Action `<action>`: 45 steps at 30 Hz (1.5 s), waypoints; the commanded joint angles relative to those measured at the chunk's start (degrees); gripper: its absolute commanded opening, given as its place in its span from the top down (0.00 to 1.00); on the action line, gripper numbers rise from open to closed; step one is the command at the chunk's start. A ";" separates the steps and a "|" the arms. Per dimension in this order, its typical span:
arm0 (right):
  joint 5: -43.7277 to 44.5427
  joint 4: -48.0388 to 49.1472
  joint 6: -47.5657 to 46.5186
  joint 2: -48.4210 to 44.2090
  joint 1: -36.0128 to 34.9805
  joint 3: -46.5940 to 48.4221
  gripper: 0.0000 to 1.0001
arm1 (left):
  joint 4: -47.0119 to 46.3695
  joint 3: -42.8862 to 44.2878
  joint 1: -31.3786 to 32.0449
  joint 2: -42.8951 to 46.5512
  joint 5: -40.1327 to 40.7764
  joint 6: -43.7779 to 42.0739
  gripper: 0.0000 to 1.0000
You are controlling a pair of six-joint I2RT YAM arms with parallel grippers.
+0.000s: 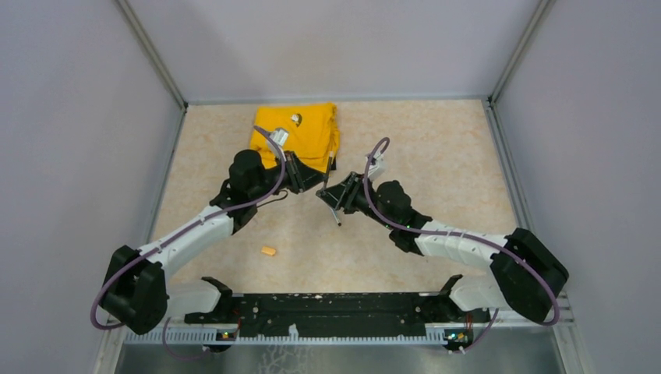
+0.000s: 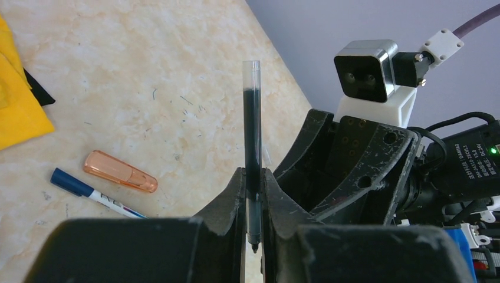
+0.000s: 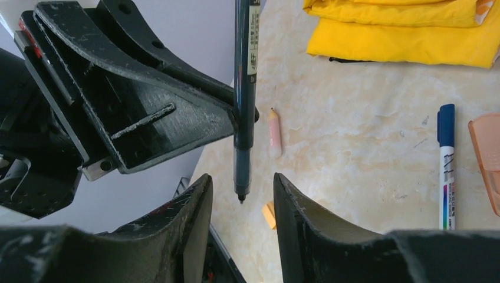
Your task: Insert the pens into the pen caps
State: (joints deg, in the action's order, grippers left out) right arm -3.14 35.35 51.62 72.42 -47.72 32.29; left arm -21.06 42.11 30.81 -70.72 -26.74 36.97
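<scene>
My left gripper [image 2: 253, 174] is shut on a thin dark pen [image 2: 252, 135], held partway along its barrel with the writing tip pointing back past the fingers. In the right wrist view the same dark pen [image 3: 244, 88] hangs tip-down between the fingers of my right gripper [image 3: 242, 177], which is open with a gap on each side of the tip. In the top view the left gripper [image 1: 316, 181] and right gripper [image 1: 331, 199] meet mid-table. A white pen [image 3: 446, 171] with a dark blue cap lies on the table. A small light orange cap [image 1: 268, 251] lies nearer the bases.
A folded yellow cloth [image 1: 300, 132] lies at the back of the table. A translucent orange pen cap [image 2: 121, 171] rests beside the white pen [image 2: 97, 196]. A pale orange stub [image 3: 274, 132] lies below the grippers. Grey walls enclose the table on three sides.
</scene>
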 commanded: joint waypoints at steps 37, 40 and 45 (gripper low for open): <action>10.54 15.29 -92.46 -12.65 0.20 -6.76 1.00 | 19.50 14.67 0.64 7.81 1.37 -19.62 0.50; 8.88 11.65 -108.28 -13.54 0.18 -6.65 1.00 | 20.37 16.18 0.61 7.90 -0.02 -20.14 0.49; 8.23 -1.58 -123.68 -16.40 0.11 -2.55 1.00 | 25.24 21.23 0.63 7.07 -1.14 -22.68 0.46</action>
State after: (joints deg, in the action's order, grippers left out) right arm 6.81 42.61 -51.22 58.78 -47.44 24.93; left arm 0.36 58.19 31.40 -63.61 -26.22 17.80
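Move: The left fingers still hold the dark pen upright, tip down, its middle about 2 cm above that hand point. The open right fingers are already around the pen's lower end, with its middle roughly 5 cm above the right hand point. From the right hand, the blue-white marker lies on the table some 14 cm ahead, 3 cm to the right and 19 cm down; the orange marker lies 3 cm farther out and 2 cm farther right than the blue-white one. The right fingers close on the pen just above its tip, and only then do the left fingers open and let go. The left hand rises about 9 cm, tilting up, while the right hand draws away with the pen, some 10 cm to the right, rising 6 cm and easing 4 cm forward, rolling about 100 degrees about its own fingers, counter-clockwise seen from behind the hand. ##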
